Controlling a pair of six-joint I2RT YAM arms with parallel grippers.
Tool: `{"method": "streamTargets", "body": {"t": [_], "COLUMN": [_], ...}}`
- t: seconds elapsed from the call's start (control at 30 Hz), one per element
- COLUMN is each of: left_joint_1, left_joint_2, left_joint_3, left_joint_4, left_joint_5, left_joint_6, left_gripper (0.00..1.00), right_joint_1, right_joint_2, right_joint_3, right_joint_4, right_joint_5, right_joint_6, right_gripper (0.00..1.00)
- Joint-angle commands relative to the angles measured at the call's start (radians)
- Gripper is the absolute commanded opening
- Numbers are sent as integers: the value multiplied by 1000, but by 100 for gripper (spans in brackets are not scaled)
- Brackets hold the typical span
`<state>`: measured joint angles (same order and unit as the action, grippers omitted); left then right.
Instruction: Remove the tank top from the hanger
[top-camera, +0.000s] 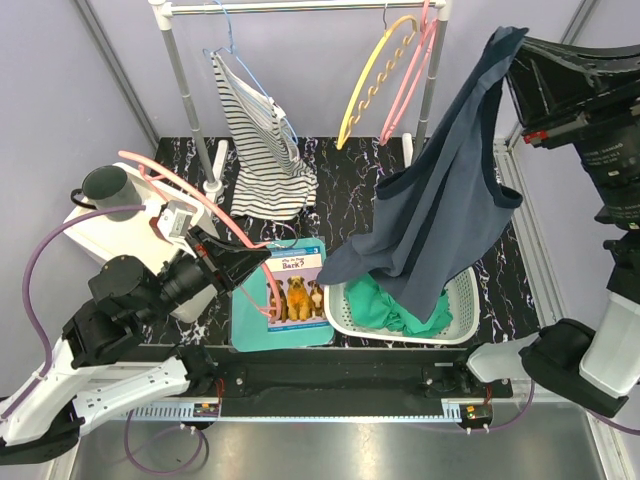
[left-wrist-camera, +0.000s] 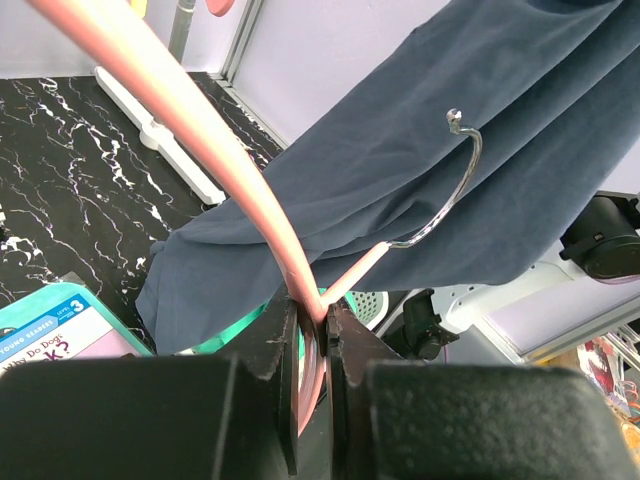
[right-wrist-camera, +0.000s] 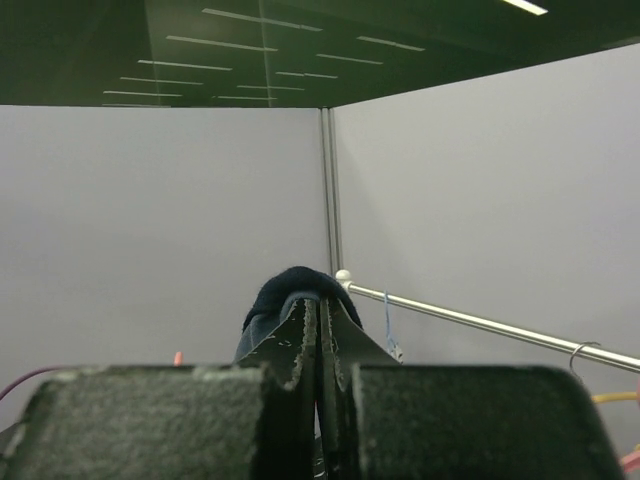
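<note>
A navy tank top (top-camera: 445, 200) hangs in the air over the white basket (top-camera: 462, 300). My right gripper (top-camera: 512, 45) is shut on its top strap, high at the right; the strap (right-wrist-camera: 292, 285) drapes over the closed fingertips in the right wrist view. My left gripper (top-camera: 250, 262) is shut on a pink hanger (top-camera: 165, 175) at the left, clear of the tank top. In the left wrist view the pink hanger (left-wrist-camera: 200, 150) runs up from the closed jaws, its metal hook (left-wrist-camera: 455, 180) in front of the navy fabric (left-wrist-camera: 420, 130).
A rack (top-camera: 300, 8) at the back holds a striped top (top-camera: 262, 140) on a blue hanger and yellow and pink hangers (top-camera: 395, 60). Green cloth (top-camera: 395, 305) lies in the basket. A children's book (top-camera: 295, 285) lies on a teal tray. A white box with a dark mug (top-camera: 105, 190) is at left.
</note>
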<state>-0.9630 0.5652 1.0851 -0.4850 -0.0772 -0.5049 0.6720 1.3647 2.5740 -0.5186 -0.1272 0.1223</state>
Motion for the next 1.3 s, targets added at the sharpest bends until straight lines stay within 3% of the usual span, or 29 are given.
{"method": "streamTargets", "body": {"t": [0.0,0.17,0.5,0.6,0.87,1.27], "left_joint_1": [0,0,0,0,0,0], "left_joint_2": [10,12,38,45,65,42], "left_joint_3": [16,18,10,9,-16,-39], "left_joint_4": [59,59,82,88,128,132], "left_joint_5": [-13,-15,2,13,33,22], "left_joint_6": [11,8,-4,-11,-29,-38], "left_gripper": [0,0,0,0,0,0], "right_joint_1": [-3,-2,-3,-3,-3,-3], "right_joint_2": [-42,-111,-272,-331,-469,-435], "right_joint_3": [12,-40,-216,-323,-828,-1283], "right_joint_4": [22,22,22,20,83,233], "right_joint_5": [69,150,166,224,360,204], "right_joint_6": [-64,-116,-131,-156,-136,141], "right_gripper": [0,0,0,0,0,0]}}
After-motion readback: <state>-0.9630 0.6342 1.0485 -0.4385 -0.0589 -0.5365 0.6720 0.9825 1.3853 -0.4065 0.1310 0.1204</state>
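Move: The right hand holds the dark tank top by its upper end, high up. The white basket it goes to lies about 12 cm ahead, 2 cm to the left and some 66 cm below. The green top lies inside the basket, about 10 cm ahead and 2 cm left of the hand; the dog book is about 12 cm ahead and 31 cm left, on the table. For the left hand, the basket is about 14 cm ahead, 35 cm right and 32 cm below. The right hand keeps its shut pinch on the tank top and brings the hanging cloth down onto the basket: first back and right some 10 cm, then down about 30 cm while sweeping forward and left, tipping the up-pointing fingers down to level. The left hand, still gripping the pink hanger, eases about 3 cm right and down. ##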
